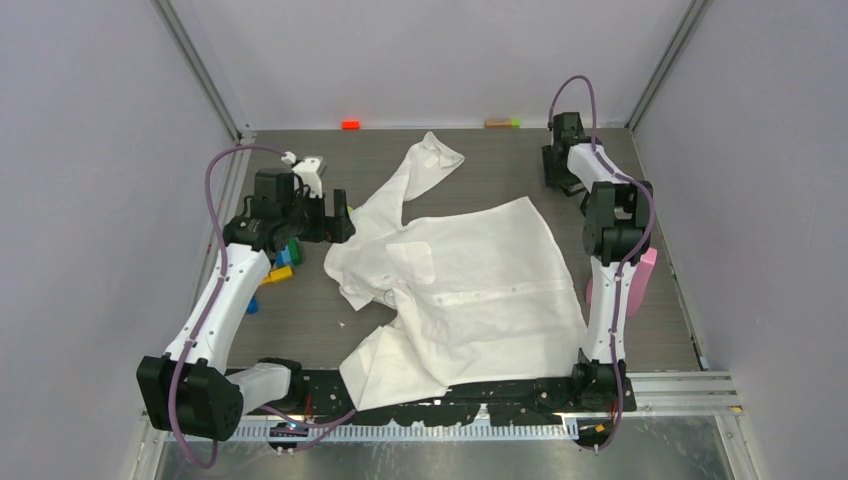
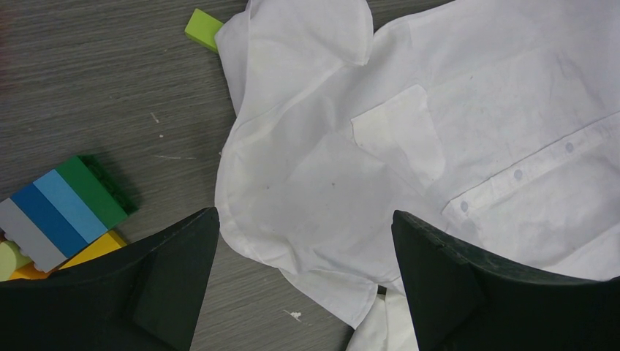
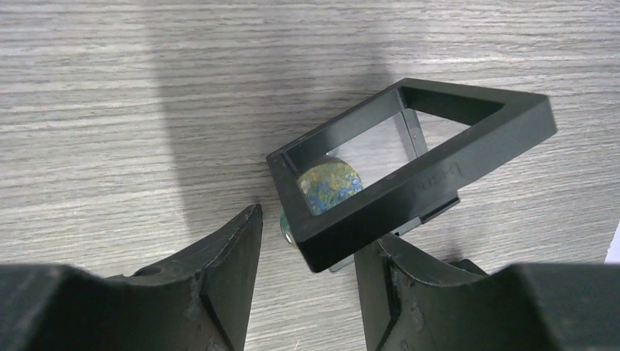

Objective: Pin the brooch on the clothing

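The clothing, a white long-sleeved shirt [image 1: 470, 280], lies crumpled face up on the table, its chest pocket [image 2: 398, 131] and button placket showing. My left gripper [image 1: 335, 215] hovers open over the shirt's [image 2: 329, 168] left edge with nothing between its fingers [image 2: 303, 219]. At the back right, my right gripper [image 1: 562, 170] points down at the table. In its wrist view a round blue-green brooch [image 3: 329, 186] sits inside a tilted black frame box [image 3: 439, 168]. The box's lower corner lies between the parted jaws of the right gripper [image 3: 314, 227], close to the right finger, with a gap on the left.
Coloured toy blocks [image 2: 66, 208] lie left of the shirt, and a lime block [image 2: 203, 28] sits by its sleeve. A pink object [image 1: 640, 285] stands beside the right arm. Small red [image 1: 350, 124] and orange-green [image 1: 503, 122] pieces lie at the back wall.
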Available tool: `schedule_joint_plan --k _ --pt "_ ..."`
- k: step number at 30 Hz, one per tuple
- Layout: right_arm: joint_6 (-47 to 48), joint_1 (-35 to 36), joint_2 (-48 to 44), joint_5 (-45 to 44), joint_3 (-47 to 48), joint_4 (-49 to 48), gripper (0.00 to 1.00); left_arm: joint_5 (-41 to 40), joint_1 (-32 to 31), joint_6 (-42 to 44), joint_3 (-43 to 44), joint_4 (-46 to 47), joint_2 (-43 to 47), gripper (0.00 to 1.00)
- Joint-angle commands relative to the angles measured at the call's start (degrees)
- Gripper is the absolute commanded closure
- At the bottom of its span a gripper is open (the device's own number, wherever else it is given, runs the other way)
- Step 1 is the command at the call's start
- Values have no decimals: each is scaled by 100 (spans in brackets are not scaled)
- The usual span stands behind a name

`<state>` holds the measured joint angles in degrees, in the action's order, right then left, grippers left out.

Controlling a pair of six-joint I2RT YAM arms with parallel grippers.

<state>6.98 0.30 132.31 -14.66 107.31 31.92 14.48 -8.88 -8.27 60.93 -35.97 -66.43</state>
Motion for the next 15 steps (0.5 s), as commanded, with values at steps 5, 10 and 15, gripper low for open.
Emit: schedule_joint_plan --k 5,10,15 --pt "-101 -162 154 94 189 139 59 -59 27 115 9 11 32 9" --pt "-137 -161 12 37 99 33 68 -51 27 115 0 27 32 9" --pt "-176 -155 -368 -169 -205 -301 74 -33 28 115 -6 38 29 9"
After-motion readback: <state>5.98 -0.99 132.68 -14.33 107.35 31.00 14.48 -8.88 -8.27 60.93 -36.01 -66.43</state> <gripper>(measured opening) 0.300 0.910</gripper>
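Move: The round green-blue brooch lies almost between the right hand's open fingers, about 1 cm ahead of the hand point and 1 cm below, in its standing black display frame, whose middle is some 3 cm ahead and 3 cm to the right. The empty black frame stands roughly 5 cm back and 8 cm right; the cloth's nearest corner is about 10 cm left and 3 cm back. From the left hand, the brooch is some 23 cm ahead, 52 cm right and 17 cm below. Sliding about 1 cm to the right just above the table, with next to no change in height or tilt, the right hand closes its fingers from roughly half open to about a third around the brooch. The left finger comes up against the brooch's edge and pushes brooch and display frame along to the right. ##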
